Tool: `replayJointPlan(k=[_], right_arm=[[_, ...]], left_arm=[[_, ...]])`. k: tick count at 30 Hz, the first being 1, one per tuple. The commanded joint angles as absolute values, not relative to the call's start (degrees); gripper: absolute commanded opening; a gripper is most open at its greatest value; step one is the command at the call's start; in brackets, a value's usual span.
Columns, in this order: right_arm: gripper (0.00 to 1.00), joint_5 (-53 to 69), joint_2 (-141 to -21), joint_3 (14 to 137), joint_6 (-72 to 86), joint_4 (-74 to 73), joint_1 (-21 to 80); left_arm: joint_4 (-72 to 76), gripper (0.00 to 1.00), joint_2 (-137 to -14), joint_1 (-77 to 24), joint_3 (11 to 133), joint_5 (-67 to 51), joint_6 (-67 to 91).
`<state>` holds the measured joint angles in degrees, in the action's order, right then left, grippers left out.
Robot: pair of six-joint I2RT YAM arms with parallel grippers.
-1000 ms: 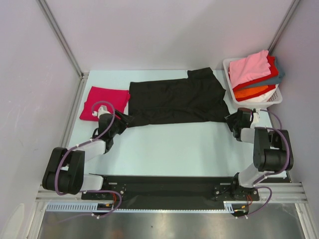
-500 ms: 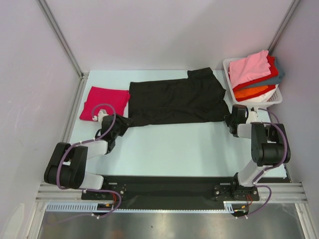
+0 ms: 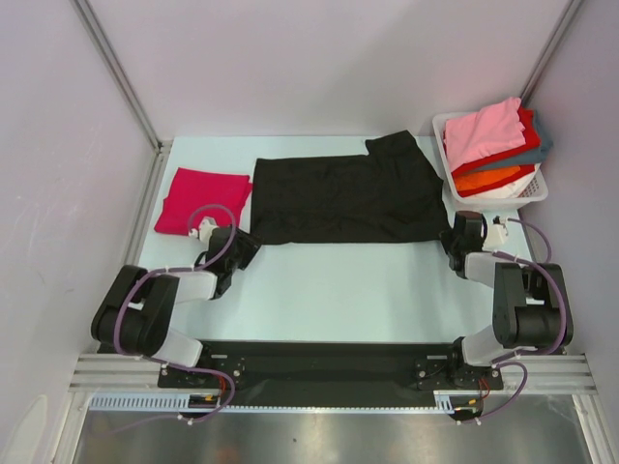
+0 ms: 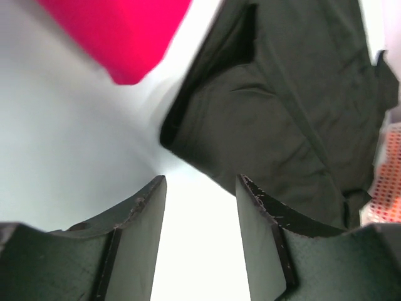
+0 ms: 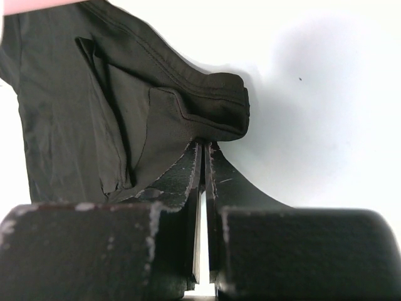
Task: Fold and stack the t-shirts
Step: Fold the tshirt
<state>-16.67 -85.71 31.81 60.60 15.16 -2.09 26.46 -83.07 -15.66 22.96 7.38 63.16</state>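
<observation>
A large black t-shirt [image 3: 338, 198] lies spread flat across the middle of the table. A folded magenta-red t-shirt [image 3: 201, 198] rests to its left. My left gripper [image 3: 246, 244] sits low just short of the black shirt's near left corner [image 4: 288, 113], open, with only bare table between its fingers [image 4: 200, 182]. The magenta shirt [image 4: 125, 31] shows beyond it to the left. My right gripper [image 3: 453, 235] is at the shirt's near right corner, jaws pressed together, their tips [image 5: 203, 145] pinched at the rolled collar edge of the black cloth [image 5: 75, 94].
A white slatted basket [image 3: 538, 188] stands at the back right, piled with pink [image 3: 484, 133], red, orange and teal shirts. Grey walls and metal posts close in the table's left, back and right sides. Both arm bases sit on the black rail at the near edge.
My right gripper has shut at the shirt's near right corner. My left gripper has come down by the near left corner and narrowed a little. The black shirt's near edge lies straighter.
</observation>
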Motion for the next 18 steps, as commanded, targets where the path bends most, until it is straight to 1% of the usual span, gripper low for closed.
replayJointPlan(k=[1,4,6,7,8,9,11,16,18], right_arm=[[0.0,-18.5,-84.2,31.3,60.6,15.4,-2.1],[0.01,-17.9,-84.1,31.3,60.9,15.9,-1.9],[0.08,-16.9,-83.9,31.1,60.5,16.3,-1.8],[0.16,-16.2,-83.8,30.9,59.3,17.2,-1.8],[0.41,-15.9,-83.4,30.8,59.2,17.1,-1.8],[0.48,-16.1,-83.0,30.0,59.3,17.1,-1.8],[0.52,-16.2,-81.0,28.8,59.2,17.8,-1.8],[0.5,-17.1,-76.7,25.8,59.7,15.6,-1.5],[0.46,-17.1,-75.6,25.0,60.3,15.2,-1.1]], left_arm=[[27.4,0.54,-85.8,-16.8,25.0,10.3,66.3],[28.2,0.49,-89.0,-16.9,26.1,12.5,68.9],[28.7,0.42,-91.3,-16.9,26.9,12.9,70.1],[28.8,0.35,-91.8,-16.9,27.6,13.6,70.2],[29.0,0.15,-91.9,-16.9,27.7,14.4,70.2],[29.4,0.08,-91.8,-16.9,27.6,15.6,70.2],[29.5,0.0,-91.1,-16.7,27.2,17.6,70.5],[26.0,0.0,-89.8,-14.9,28.0,16.4,69.0],[25.8,0.0,-89.4,-14.8,27.9,16.1,69.0]])
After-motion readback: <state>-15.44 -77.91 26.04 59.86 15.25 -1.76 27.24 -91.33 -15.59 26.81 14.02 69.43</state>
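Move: The black t-shirt's near left corner lies just ahead of the open left gripper, about 2 cm forward, 1 cm to its left and 3 cm below. The folded pink shirt's middle is some 11 cm forward and 12 cm left of that gripper, about 3 cm down. The right gripper is still shut on the black t-shirt's near right corner, about 1 cm ahead and 1 cm below; the white basket's middle stands roughly 20 cm forward and 11 cm right of it. Sink the left gripper about 2 cm while easing it 2 cm forward onto the black shirt's near left corner, and shut the fingers to pinch the hem there, then edge slightly left, turning some 10 degrees counter-clockwise. With the right gripper, open the fingers to let go of its corner, then back away about 2 cm towards the base, rising slightly at the end. ##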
